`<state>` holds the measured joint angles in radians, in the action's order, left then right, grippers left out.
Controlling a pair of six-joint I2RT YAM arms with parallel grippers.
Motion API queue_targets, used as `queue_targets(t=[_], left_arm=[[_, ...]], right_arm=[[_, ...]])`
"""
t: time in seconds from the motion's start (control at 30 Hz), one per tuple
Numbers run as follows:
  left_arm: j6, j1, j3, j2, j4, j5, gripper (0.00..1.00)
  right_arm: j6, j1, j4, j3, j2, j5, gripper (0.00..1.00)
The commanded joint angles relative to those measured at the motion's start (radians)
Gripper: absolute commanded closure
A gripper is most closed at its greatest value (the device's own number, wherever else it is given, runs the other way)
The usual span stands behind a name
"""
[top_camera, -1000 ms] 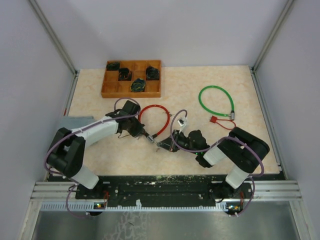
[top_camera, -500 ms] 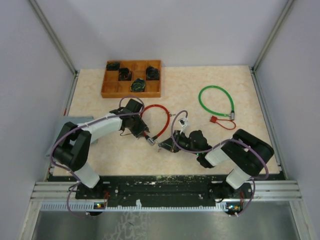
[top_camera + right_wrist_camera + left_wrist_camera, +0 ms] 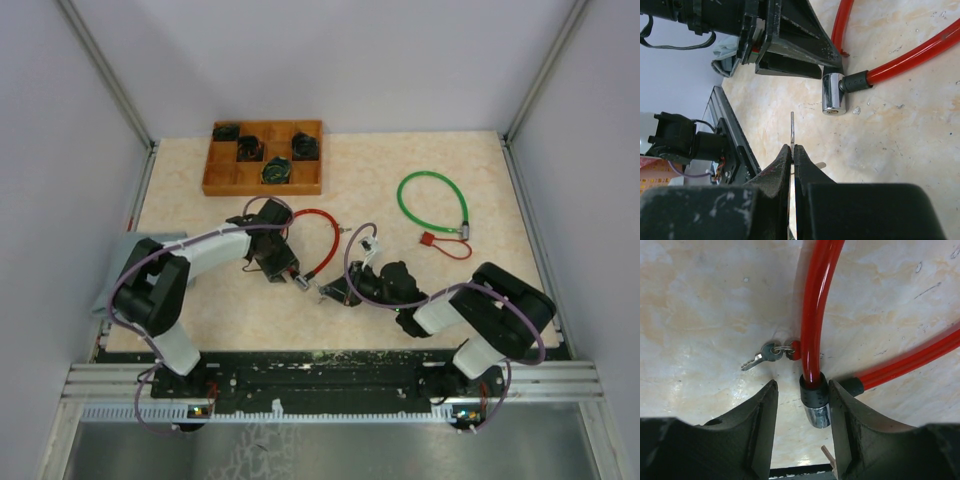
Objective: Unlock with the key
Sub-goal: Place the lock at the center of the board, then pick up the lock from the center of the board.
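Observation:
A red cable lock (image 3: 322,216) lies looped on the table, its silver lock cylinder (image 3: 816,409) pointing toward the right arm. My left gripper (image 3: 802,390) stands open astride that cylinder; the black sleeve lies close against the right finger, with a gap on the left. A spare key (image 3: 760,357) on a ring hangs from the cable. My right gripper (image 3: 792,147) is shut on the key (image 3: 792,127), whose blade sticks out edge-on past the fingertips. The cylinder (image 3: 833,94) sits a short way ahead and to the right of the blade, keyhole facing the camera.
A green cable lock (image 3: 432,200) with a red tag (image 3: 428,239) lies at the right. A wooden tray (image 3: 212,186) holding several dark coiled locks stands at the back left. The left arm (image 3: 205,250) lies low across the left of the table.
My left gripper has opened, letting go of the lock cylinder, and has shifted slightly. The right gripper keeps hold of the key and has barely moved.

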<state>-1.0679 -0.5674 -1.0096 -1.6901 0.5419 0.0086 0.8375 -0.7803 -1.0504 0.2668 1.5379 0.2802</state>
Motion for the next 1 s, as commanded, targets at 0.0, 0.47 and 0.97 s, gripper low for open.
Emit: queue_targets(t=[0.0, 0.47, 0.97], left_arm=[[0.018, -0.018, -0.071, -0.052, 0.066, -0.041, 0.5], [-0.019, -0.035, -0.094, -0.164, 0.075, -0.029, 0.7], [-0.113, 0.041, 0.052, 0.028, -0.145, 0.156, 1.0]], right_arm=[[-0.025, 0.006, -0.055, -0.007, -0.027, -0.003, 1.0], [-0.029, 0.006, -0.082, -0.02, -0.021, 0.0, 1.0], [0.088, -0.022, -0.196, -0.003, 0.043, 0.023, 1.0]])
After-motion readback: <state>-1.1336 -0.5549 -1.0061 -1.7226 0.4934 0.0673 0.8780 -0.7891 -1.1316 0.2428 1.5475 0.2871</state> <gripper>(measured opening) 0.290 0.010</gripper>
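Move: The lock lies just under my open left fingers: its middle is some 2 cm to the right, 1 cm back and about 1 cm lower, with the black collar at the tube's end almost between the pads. The loose key with the red tag lies about 3 cm to the left of my left hand, 2 cm ahead and 2 cm below. From my right hand, the lock is roughly 6 cm left, 4 cm ahead and 7 cm down. I slip my left hand about 1 cm to the right and 1 cm down, a touch forward, so the fingers straddle the lock's black collar, then close them from half open until the pads pinch it. With that grip I begin to ease back up by about half a centimetre, rolling the hand's left side down some 5 degrees. ##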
